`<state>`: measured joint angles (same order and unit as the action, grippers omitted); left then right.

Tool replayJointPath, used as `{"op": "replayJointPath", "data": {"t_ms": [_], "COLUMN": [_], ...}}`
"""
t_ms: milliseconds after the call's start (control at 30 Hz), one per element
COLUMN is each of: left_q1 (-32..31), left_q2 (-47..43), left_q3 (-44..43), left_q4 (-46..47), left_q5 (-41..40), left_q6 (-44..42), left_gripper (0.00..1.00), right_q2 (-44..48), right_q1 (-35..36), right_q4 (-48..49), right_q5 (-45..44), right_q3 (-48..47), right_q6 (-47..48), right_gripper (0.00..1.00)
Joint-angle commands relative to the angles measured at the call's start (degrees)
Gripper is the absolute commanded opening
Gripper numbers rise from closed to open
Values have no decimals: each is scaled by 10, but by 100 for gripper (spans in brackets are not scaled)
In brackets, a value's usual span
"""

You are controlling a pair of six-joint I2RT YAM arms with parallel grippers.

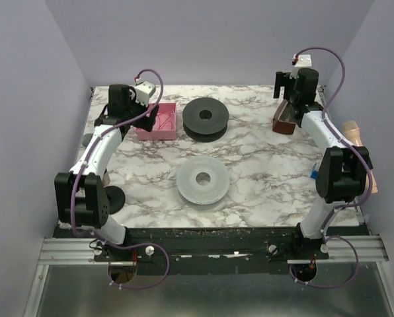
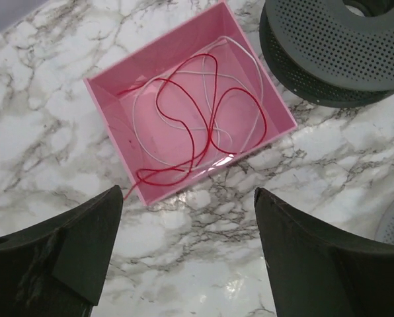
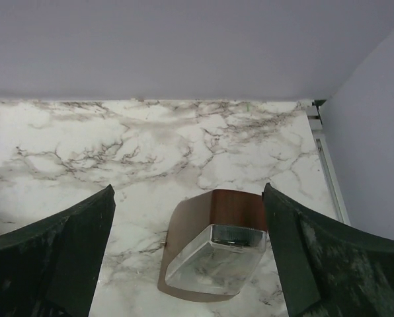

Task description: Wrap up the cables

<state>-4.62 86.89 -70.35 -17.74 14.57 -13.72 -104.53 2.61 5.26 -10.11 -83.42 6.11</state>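
A thin dark-red cable point(image 2: 207, 115) lies in loose curly loops in a pink box point(image 2: 108, 109), tangled with a thin white cable point(image 2: 253, 63); one red end hangs over the box's near wall. The box also shows in the top view point(image 1: 158, 121). My left gripper point(image 2: 187, 254) is open and empty, well above the marble near the box. A black spool point(image 1: 205, 119) lies right of the box and a grey spool point(image 1: 202, 180) mid-table. My right gripper point(image 3: 187, 254) is open and empty, hovering over a brown-and-clear box point(image 3: 217, 254) at the far right.
The brown-and-clear box point(image 1: 284, 121) sits at the table's far right near the wall. The black spool's perforated rim point(image 2: 329, 46) is close to the pink box. A tan object point(image 1: 353, 132) lies beyond the table's right edge. Lilac walls enclose three sides.
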Motion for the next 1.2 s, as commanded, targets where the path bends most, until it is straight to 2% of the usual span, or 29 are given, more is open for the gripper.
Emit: {"op": "replayJointPath", "data": {"t_ms": [0, 133, 333, 400, 500, 633, 833, 1067, 1167], "left_q1": [-2, -7, -30, -37, -42, -41, -42, -41, -41], "left_q2": [95, 186, 242, 266, 311, 360, 352, 366, 374], "left_q3": [-150, -261, -285, -308, -358, -428, -413, -403, -399], "left_q4": [-142, -241, -286, -311, -342, -367, -339, -358, -343], "left_q5": [19, 16, -21, -32, -64, -87, -80, -97, -127], "left_q6": [-118, -220, -323, -326, -309, -279, -275, -294, -290], "left_gripper": [83, 74, 73, 68, 54, 50, 49, 48, 42], "right_q2": [54, 93, 140, 159, 185, 206, 222, 231, 234], "right_q1": [-2, -3, -2, -2, 11, 34, 56, 63, 64], "right_q4": [12, 2, -42, -50, -48, -42, -36, -32, -31], "right_q5": [47, 81, 170, 194, 222, 229, 234, 232, 235], "right_q3": [5, 11, -2, -1, 10, 19, 22, 26, 28], "right_q6": [13, 37, 63, 55, 44, 57, 69, 65, 66], "right_gripper": [100, 100, 100, 100, 100, 100, 100, 100, 100]}}
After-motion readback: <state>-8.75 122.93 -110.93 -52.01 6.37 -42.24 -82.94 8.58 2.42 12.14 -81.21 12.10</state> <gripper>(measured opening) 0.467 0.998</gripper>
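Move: The near loop of the red cable, in the near-left corner of the pink box, lies some 7 cm ahead of the left hand, level sideways, 9 cm below. The box's middle is about 12 cm ahead, 5 cm right; the dark spools stand about 19 cm right of that. The right hand hangs open above the brown case, its middle 1 cm ahead, 1 cm right, 9 cm below; from this hand the loop is some 50 cm left, 7 cm back, 13 cm below. Fingers of the left hand close to about half open around the red cable's near loop, though no pinch can be made out. The hand first reaches some 6 cm forward, then drops about 9 cm into the box's near-left corner, tipping down, rolling left side up and turning clockwise. The right hand, still open, climbs 16 cm off the brown case, drawing left and back while turning counter-clockwise. ##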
